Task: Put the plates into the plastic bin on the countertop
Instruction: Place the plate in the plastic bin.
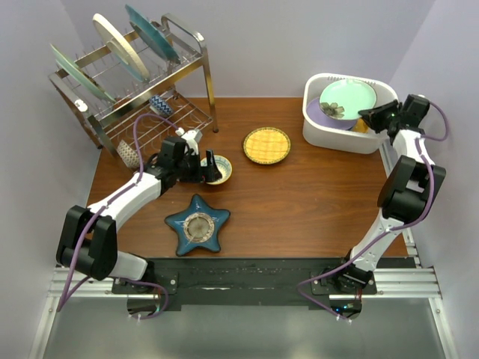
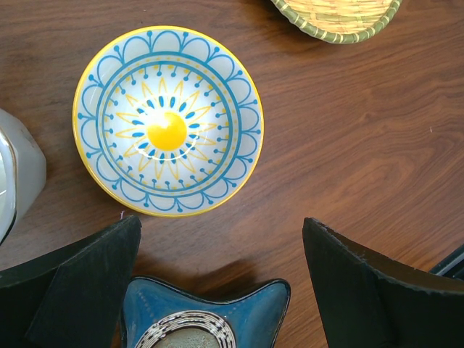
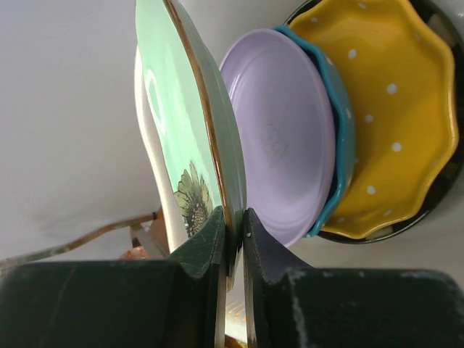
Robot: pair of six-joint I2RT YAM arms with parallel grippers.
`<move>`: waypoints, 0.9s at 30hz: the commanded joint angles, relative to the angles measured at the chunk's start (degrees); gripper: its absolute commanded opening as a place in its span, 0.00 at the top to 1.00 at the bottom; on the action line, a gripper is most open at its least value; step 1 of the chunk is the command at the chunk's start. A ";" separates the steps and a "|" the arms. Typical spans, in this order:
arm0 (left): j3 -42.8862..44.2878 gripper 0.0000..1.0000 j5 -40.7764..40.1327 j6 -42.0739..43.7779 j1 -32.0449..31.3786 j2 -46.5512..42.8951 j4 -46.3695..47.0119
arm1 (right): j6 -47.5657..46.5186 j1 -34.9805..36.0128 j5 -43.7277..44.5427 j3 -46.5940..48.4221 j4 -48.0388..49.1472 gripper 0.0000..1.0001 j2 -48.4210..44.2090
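Note:
The white plastic bin [image 1: 323, 132] stands at the back right of the countertop [image 1: 299, 202]. My right gripper [image 1: 372, 117] [image 3: 232, 217] is shut on the rim of the mint green plate [image 1: 348, 99] [image 3: 185, 109], holding it over the bin. Inside lie a lavender plate [image 3: 279, 138], a blue dotted one [image 3: 339, 145] and an orange dotted one [image 3: 391, 109]. My left gripper [image 1: 203, 169] [image 2: 221, 254] hangs open and empty between the star-shaped plate [image 1: 197, 224] [image 2: 206, 315] and a small bowl [image 2: 168, 122]. A yellow-brown patterned plate [image 1: 266, 145] lies mid-table.
A metal wire dish rack [image 1: 187, 82] at the back left holds three plates on edge: greenish [image 1: 75, 71], beige [image 1: 120, 45] and teal [image 1: 152, 34]. The small white bowl [image 1: 221, 169] with a yellow centre sits right by my left gripper. Walls close in on three sides.

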 commanded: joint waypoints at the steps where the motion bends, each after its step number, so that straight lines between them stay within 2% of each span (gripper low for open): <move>1: 1.51 0.02 0.66 0.85 0.01 -0.55 1.25 | -2.97 0.52 -0.29 6.62 1.94 1.00 -0.13; 7: 1.60 0.02 0.93 0.85 0.01 -0.37 1.07 | -6.49 3.33 0.50 10.49 -2.55 1.00 2.86; 20: 1.42 0.02 0.57 0.85 0.01 -0.20 1.16 | -6.75 4.22 0.33 11.11 -3.26 1.00 6.55; 27: 1.25 0.02 0.48 0.93 0.01 -0.37 0.90 | -6.84 4.31 -0.55 10.58 -2.82 0.92 7.08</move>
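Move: The light-green plate is already pinched in my right hand. The plastic bin it goes into has its middle about 3 cm to the left, 2 cm ahead and 10 cm below. On the stack inside, the purple plate lies some 6 cm left, 1 cm ahead and 7 cm down, with the orange plate almost straight beneath me, about 12 cm down. For my left hand, the bin is roughly 40 cm right, 17 cm ahead and 4 cm lower. I keep my pinch on the green plate's edge and lower it about 4.5 cm into the bin, over the purple plate. My right hand slides some 2 cm forward and 2 cm left on the way, turning slightly counter-clockwise as it tips, then comes to a stop with the fingers still shut on the rim. ##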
